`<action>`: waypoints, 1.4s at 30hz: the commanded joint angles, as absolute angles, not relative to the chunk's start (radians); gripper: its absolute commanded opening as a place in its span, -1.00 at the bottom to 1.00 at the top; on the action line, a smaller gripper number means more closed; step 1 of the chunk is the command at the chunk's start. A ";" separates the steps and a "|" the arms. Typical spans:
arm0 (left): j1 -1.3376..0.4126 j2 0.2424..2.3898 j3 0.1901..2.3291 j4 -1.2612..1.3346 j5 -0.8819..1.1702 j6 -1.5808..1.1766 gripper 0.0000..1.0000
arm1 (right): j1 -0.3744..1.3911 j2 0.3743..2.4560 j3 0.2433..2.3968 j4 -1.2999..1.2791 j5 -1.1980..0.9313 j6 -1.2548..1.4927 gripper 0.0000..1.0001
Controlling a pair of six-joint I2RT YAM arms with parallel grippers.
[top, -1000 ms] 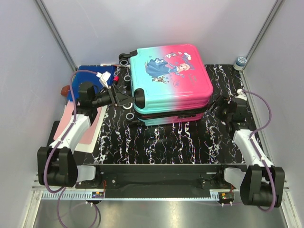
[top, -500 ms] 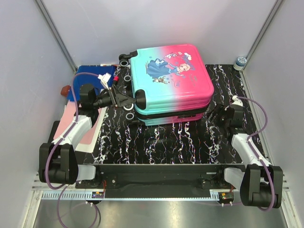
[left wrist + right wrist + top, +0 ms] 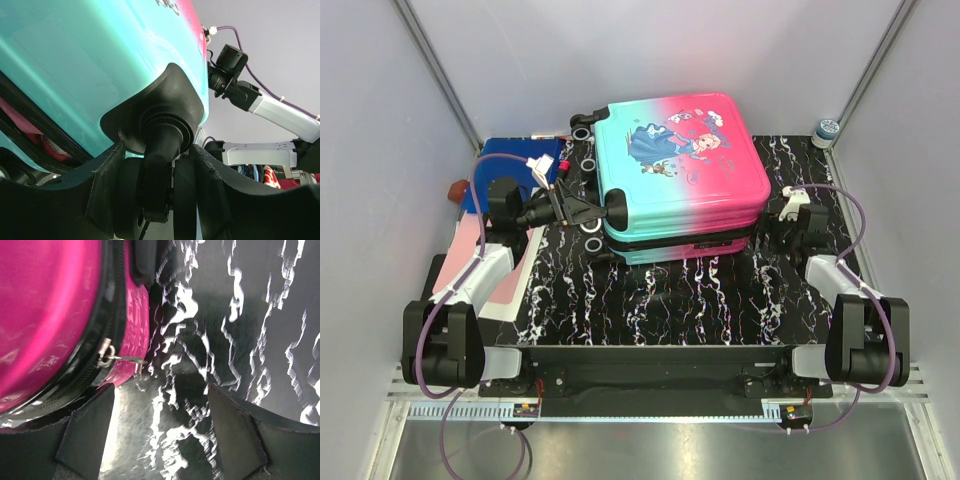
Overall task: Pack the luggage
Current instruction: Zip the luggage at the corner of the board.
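The luggage (image 3: 680, 160), a teal-to-pink hard-shell suitcase with a cartoon print, lies flat on the black marbled table (image 3: 650, 300), its two shells one on top of the other. My left gripper (image 3: 588, 210) is at its front-left corner. In the left wrist view its fingers (image 3: 107, 185) are shut on a black caster wheel (image 3: 160, 165) under the teal shell (image 3: 90, 60). My right gripper (image 3: 772, 228) is open beside the pink right side (image 3: 45, 305). A metal zipper pull (image 3: 120, 359) hangs just ahead of the left finger of the right gripper (image 3: 160, 432). Nothing is between the right fingers.
A flat blue folder (image 3: 505, 165) lies at the back left. In front of it lies a pink and white sheet (image 3: 470, 260), with a small red object (image 3: 455, 190) beside the folder. A small round tin (image 3: 827, 130) stands at the back right. Grey walls close in three sides.
The right gripper has come down and turned beside the suitcase's right side, its fingers narrowing slightly. The left gripper and the suitcase have not moved.
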State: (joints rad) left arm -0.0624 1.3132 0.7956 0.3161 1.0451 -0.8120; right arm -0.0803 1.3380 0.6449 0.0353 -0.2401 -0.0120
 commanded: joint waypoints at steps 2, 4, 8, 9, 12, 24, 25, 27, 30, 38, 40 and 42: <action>-0.057 1.275 0.805 0.394 1.026 -0.799 -1.00 | -0.095 1.264 0.545 0.375 -0.432 -0.173 0.71; -0.057 1.275 0.805 0.393 1.028 -0.798 -1.00 | -0.109 1.243 0.519 0.416 -0.469 -0.209 0.74; -0.057 1.278 0.807 0.399 1.037 -0.805 -1.00 | -0.133 1.226 0.489 0.492 -0.607 -0.254 0.73; -0.057 1.278 0.807 0.399 1.038 -0.805 -1.00 | -0.135 1.224 0.473 0.533 -0.615 -0.256 0.73; -0.057 1.276 0.808 0.397 1.039 -0.804 -1.00 | -0.150 1.229 0.454 0.587 -0.638 -0.265 0.71; -0.057 1.278 0.813 0.376 1.042 -0.782 -1.00 | -0.229 1.348 0.558 0.675 -0.845 -0.298 0.68; -0.057 1.276 0.815 0.368 1.040 -0.778 -1.00 | -0.233 1.359 0.566 0.675 -0.850 -0.310 0.66; -0.057 1.276 0.818 0.357 1.039 -0.765 -1.00 | -0.239 1.367 0.587 0.678 -0.880 -0.316 0.59; -0.057 1.278 0.819 0.348 1.035 -0.758 -1.00 | -0.244 1.371 0.607 0.709 -0.917 -0.311 0.57; -0.057 1.287 0.822 0.339 1.035 -0.753 -1.00 | -0.244 1.371 0.627 0.779 -0.980 -0.279 0.27; -0.057 1.289 0.824 0.339 1.035 -0.753 -1.00 | -0.244 1.384 0.629 0.779 -0.957 -0.297 0.24; -0.057 1.287 0.825 0.339 1.037 -0.753 -1.00 | -0.244 1.399 0.627 0.772 -0.924 -0.311 0.23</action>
State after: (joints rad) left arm -0.0624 1.3128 0.7956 0.3027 1.0473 -0.7834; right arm -0.2459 1.3907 0.5648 0.6189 -0.9455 -0.2920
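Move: Just ahead of the right hand, the zip pull hangs at the luggage's near right corner, about 4 cm forward, 4 cm to its left and some 3 cm higher. The luggage's middle lies roughly 12 cm forward and 22 cm left of this hand; a black handle on the luggage's right side sits about 7 cm beyond the pull. From the left hand, already holding a wheel, the pull is some 35 cm right, 5 cm ahead and 12 cm lower. Rising about 8 cm in two steps, most steeply at the end, the right hand also edges 3 cm left and 2 cm forward. It swings counter-clockwise and tips its fingers up, some 30 degrees each, so the nearly level fingers face the zipped corner; the open fingers partly close around the pull's line without pinching it. The left hand keeps its hold on the wheel. ##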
